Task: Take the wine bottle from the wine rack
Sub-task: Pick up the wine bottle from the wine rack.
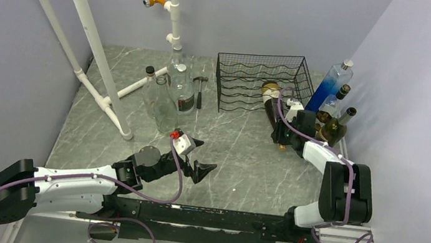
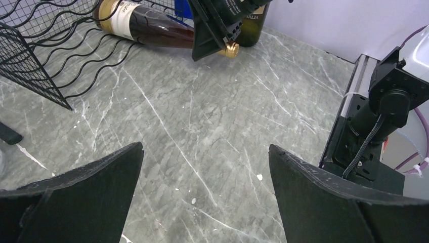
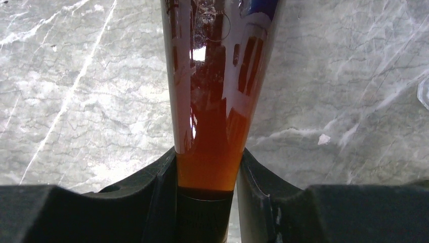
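The black wire wine rack (image 1: 260, 80) (image 2: 38, 48) stands at the back of the table. A dark wine bottle (image 1: 273, 104) (image 2: 152, 26) with a cream label lies at the rack's front right corner, its body among the wires and its gold-capped neck pointing toward the arms. My right gripper (image 1: 287, 133) (image 3: 207, 172) is shut on the bottle's neck (image 3: 210, 101), which glows amber between the fingers (image 3: 152, 197). It also shows in the left wrist view as the right gripper (image 2: 212, 30). My left gripper (image 1: 198, 159) (image 2: 205, 149) hovers open over bare table, well short of the rack.
A blue bottle (image 1: 330, 83) and dark bottles (image 1: 336, 126) stand against the right wall beside the rack. Clear glass bottles (image 1: 167, 93) and a hammer (image 1: 200, 90) sit left of the rack. A white pipe frame (image 1: 93, 49) slants across the back left.
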You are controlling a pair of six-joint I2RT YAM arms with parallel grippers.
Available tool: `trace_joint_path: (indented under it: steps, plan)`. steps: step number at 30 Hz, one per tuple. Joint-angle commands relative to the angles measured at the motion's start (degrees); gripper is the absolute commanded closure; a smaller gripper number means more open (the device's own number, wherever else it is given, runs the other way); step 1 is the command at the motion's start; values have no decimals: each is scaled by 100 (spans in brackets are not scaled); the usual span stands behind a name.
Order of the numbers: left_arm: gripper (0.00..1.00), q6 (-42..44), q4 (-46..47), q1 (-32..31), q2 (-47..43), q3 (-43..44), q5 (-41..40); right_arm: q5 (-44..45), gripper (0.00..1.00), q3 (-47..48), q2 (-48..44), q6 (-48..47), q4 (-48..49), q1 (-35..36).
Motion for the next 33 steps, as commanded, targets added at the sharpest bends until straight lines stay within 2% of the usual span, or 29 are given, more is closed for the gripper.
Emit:
trace_joint_path:
  steps: [1, 14, 33]
  plan:
    - [1, -104, 137, 24, -138, -40, -37, -573, 100, -16, -420, 111, 177, 52]
    - [1, -128, 160, 25, -166, -55, -15, -559, 100, -273, -1207, 275, -93, 55]
    - [1, -131, 141, 25, -175, -22, 26, -487, 100, -331, -1925, -47, -888, 53]
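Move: The wine bottle is already gripped by the neck in the right hand, its middle about 10 cm ahead and 3 cm to the left, near hand height; the wine rack's middle is some 17 cm ahead and 7 cm to the left. Standing bottles line the right: the blue one about 9 cm ahead and 10 cm right, the green one level and 13 cm right. From the left hand the wine bottle is about 26 cm ahead, 20 cm right and 15 cm below. The wine bottle is drawn back towards the robot, neck first, off the front of the rack: the right hand keeps its pinch on the neck and pulls almost straight back about 6 cm, rising some 2 cm steadily as it goes, slowing a little towards the end. The wrist barely turns and the fingers stay closed. ##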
